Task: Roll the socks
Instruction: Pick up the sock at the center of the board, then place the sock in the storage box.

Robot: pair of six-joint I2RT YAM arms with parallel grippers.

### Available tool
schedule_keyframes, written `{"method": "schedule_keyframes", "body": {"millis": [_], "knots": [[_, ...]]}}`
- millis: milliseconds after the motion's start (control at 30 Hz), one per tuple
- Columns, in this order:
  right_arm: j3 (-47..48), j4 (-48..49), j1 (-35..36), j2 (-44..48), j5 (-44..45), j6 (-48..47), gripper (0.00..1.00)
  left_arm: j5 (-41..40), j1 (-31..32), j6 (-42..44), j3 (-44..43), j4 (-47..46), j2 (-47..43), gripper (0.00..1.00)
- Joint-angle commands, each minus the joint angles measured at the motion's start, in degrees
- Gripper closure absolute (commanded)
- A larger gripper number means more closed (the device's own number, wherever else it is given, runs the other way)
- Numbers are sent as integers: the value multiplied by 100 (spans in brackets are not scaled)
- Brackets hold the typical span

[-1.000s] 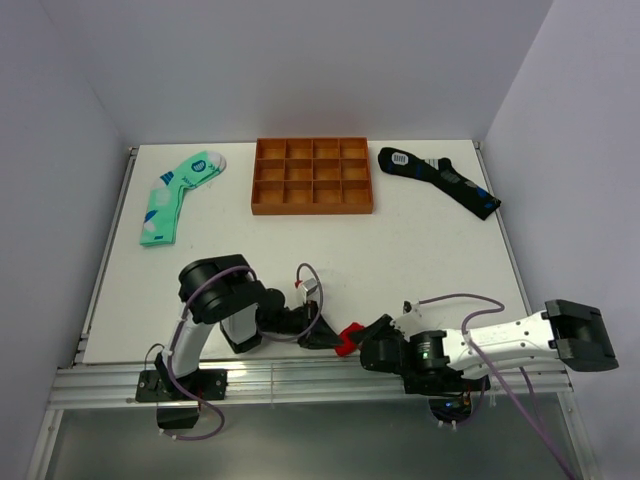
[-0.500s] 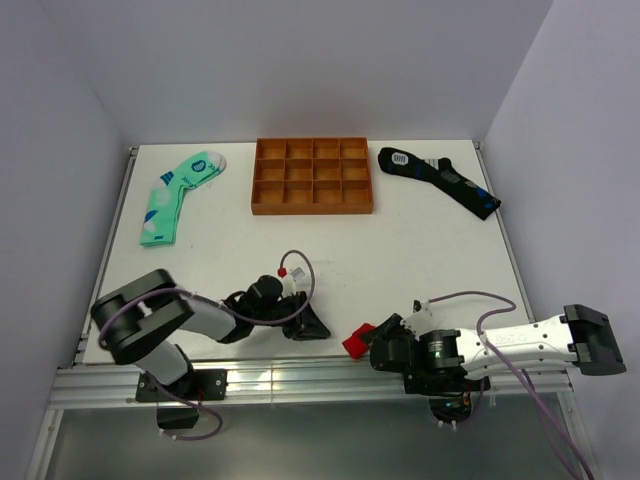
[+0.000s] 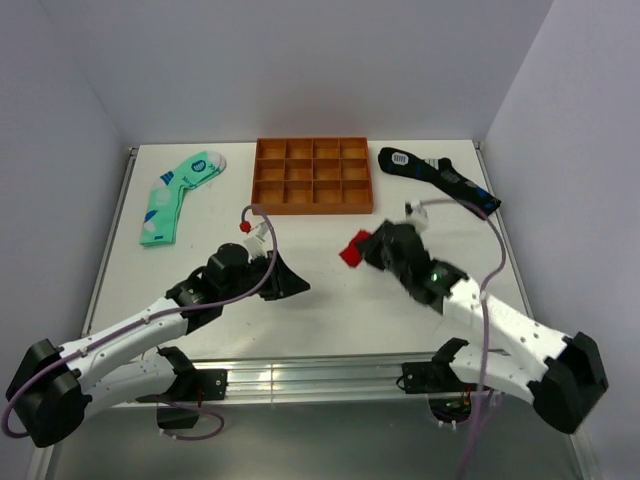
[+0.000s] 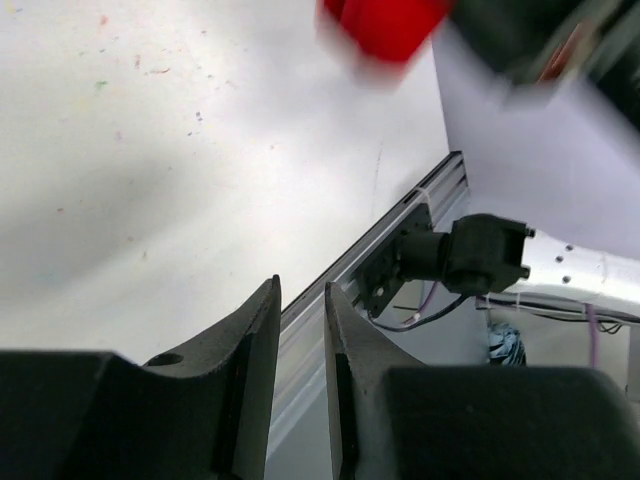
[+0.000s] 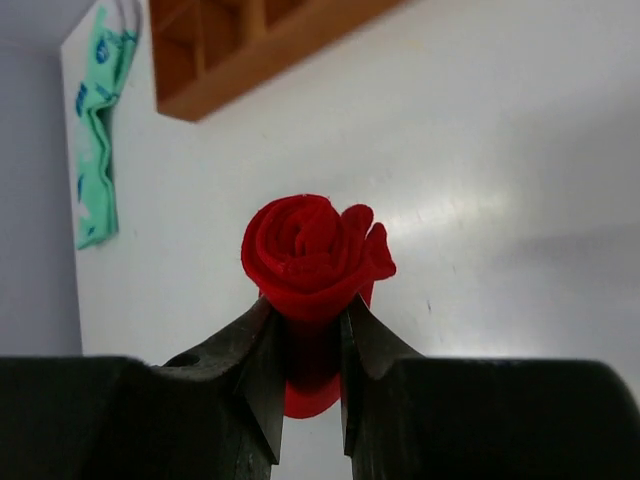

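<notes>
A red sock (image 3: 352,250), rolled into a tight coil (image 5: 315,250), hangs above the middle of the table with my right gripper (image 3: 366,248) shut on its lower part (image 5: 308,318). It shows as a red blur (image 4: 385,20) at the top of the left wrist view. My left gripper (image 3: 298,287) hovers to the left of it, apart from it, its fingers (image 4: 262,330) a narrow gap apart with nothing between them. A mint-green patterned sock (image 3: 178,195) lies flat at the far left (image 5: 95,130). A black sock with blue patches (image 3: 440,180) lies flat at the far right.
An orange wooden tray (image 3: 312,207) with several small compartments stands at the back middle, just beyond the red sock (image 5: 260,55). The table's metal rail (image 3: 300,375) runs along the near edge, where both arm bases sit.
My right gripper has carried the rolled red sock from the near edge up toward the middle of the table. My left gripper has risen and moved toward the back of the table.
</notes>
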State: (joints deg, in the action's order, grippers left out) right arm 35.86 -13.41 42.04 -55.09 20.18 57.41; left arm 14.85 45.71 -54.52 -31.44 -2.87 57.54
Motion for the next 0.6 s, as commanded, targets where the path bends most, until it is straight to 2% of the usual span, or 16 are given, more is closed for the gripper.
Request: {"method": "schedule_keyframes", "body": {"millis": [0, 67, 133, 200, 300, 567], "knots": [[1243, 1165, -1310, -817, -2222, -2162, 100, -18, -98, 451, -196, 674, -234, 72], [1703, 1410, -2002, -1544, -2807, -2400, 100, 61, -142, 565, -248, 753, -322, 72], [2380, 1596, -2331, -2308, -3449, -2410, 100, 114, -177, 653, -336, 806, -418, 72], [3194, 1395, -2603, -2803, -3303, -2445, 100, 123, -194, 688, -380, 841, -480, 73], [3847, 1420, -2788, -3577, -3302, -2243, 100, 176, -256, 802, -450, 920, -568, 73], [4930, 1710, -2886, -5212, -3381, -1716, 100, 369, -353, 943, -407, 982, -744, 73]]}}
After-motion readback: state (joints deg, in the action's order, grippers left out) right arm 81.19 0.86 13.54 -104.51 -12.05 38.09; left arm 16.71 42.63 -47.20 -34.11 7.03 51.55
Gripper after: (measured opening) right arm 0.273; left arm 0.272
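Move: The red sock, already rolled up, sits in the right hand's fingers, its middle about 2 cm ahead and 2 cm left of them. From that hand the middle of the wooden box lies some 31 cm ahead, 16 cm left and 13 cm below; the black sock is about 29 cm ahead, 25 cm right and 14 cm below. From the idle left hand, the box is roughly 39 cm ahead, 6 cm right and 15 cm below. Right hand carries the pinched sock some 26 cm forward towards the box, rising 9 cm, then sinking 4. ##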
